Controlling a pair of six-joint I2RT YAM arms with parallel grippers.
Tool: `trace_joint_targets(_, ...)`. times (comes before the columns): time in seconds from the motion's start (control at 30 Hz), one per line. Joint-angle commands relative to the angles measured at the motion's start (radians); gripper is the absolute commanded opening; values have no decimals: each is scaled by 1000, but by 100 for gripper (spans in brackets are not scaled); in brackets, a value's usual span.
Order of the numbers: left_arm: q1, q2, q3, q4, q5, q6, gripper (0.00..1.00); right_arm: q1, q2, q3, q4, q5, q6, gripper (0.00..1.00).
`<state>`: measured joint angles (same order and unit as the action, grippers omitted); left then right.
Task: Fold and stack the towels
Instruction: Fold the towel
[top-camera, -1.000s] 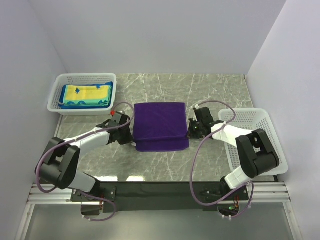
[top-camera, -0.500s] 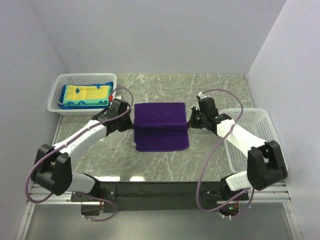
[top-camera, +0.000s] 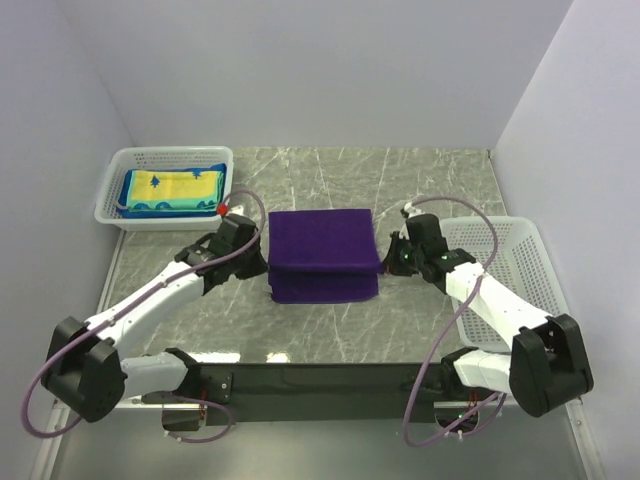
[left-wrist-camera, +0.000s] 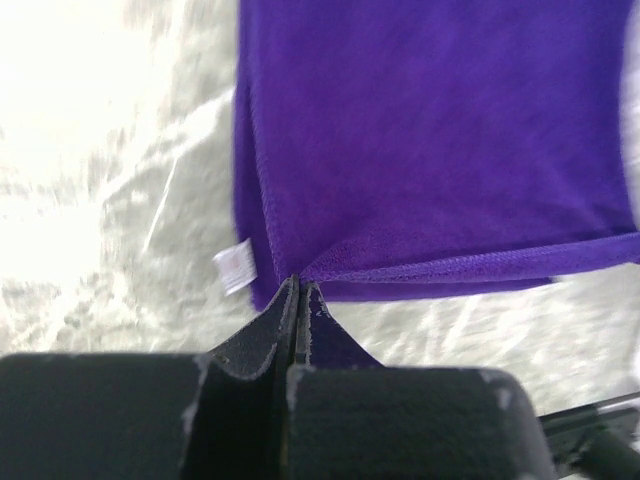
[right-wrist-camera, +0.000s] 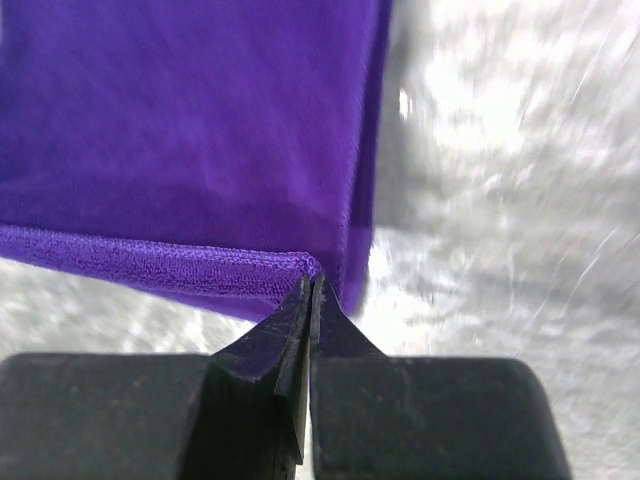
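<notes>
A purple towel (top-camera: 322, 248) lies folded on the marble table (top-camera: 430, 180) between the two arms. My left gripper (top-camera: 264, 264) is shut on the left corner of its upper layer, and my right gripper (top-camera: 384, 264) is shut on the right corner. In the left wrist view the left gripper (left-wrist-camera: 297, 283) pinches the hemmed corner of the towel (left-wrist-camera: 430, 130), beside a white label (left-wrist-camera: 233, 268). In the right wrist view the right gripper (right-wrist-camera: 312, 278) pinches the towel's (right-wrist-camera: 180, 130) other corner. The held layer hangs slightly above the lower layer. More folded towels, a yellow one with a blue border (top-camera: 175, 183) on top, lie in the left basket.
A white mesh basket (top-camera: 112, 205) holding the folded towels stands at the back left. Another white mesh basket (top-camera: 520, 250) stands at the right, beside the right arm. Pale walls close in the table on three sides.
Both grippers swung toward the back and have come forward again. The held upper layer of the purple towel now reaches further over the lower layer than half a second ago.
</notes>
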<state>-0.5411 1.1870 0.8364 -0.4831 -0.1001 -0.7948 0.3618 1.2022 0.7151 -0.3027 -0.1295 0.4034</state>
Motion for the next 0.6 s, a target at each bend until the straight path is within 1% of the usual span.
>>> trace_joint_targets(0.0, -6, 45, -77, 23, -33, -23, 1, -6, 39, -66, 34, 2, 8, 0)
trace_joint_targets(0.13, -14, 117, -141, 77, -38, -40, 1, -6, 114, -97, 89, -15, 23, 0)
trace_joint_targets(0.3, -42, 177, -160, 103, -55, -57, 1, -6, 175, -111, 112, -36, 35, 0)
trace_joint_targets(0.57, -65, 191, -165, 97, -90, -72, 1, -6, 145, -109, 85, -47, 25, 0)
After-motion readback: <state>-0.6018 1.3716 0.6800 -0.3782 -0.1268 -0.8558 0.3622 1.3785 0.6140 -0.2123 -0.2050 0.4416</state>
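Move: Both grippers already pinch the upper layer's near corners, some 11 cm above the table on the left and 8 cm on the right. The lower layer's near left corner is about 4 cm back, directly below the left hand's line; its near right corner is about 4 cm back of the right hand and 1 cm left. The white tag lies 2 cm back and 2 cm left of the left hand. The empty basket is about 28 cm right of the right hand, 1 cm back. Lower both grippers together towards the towel's near edge, the left by about 10 cm and the right by some 7 cm, drawing each back 3 cm as it sinks, fast at first and easing to a halt low over the table. Tip both hands about 10 degrees more steeply downward and keep both corners pinched. ##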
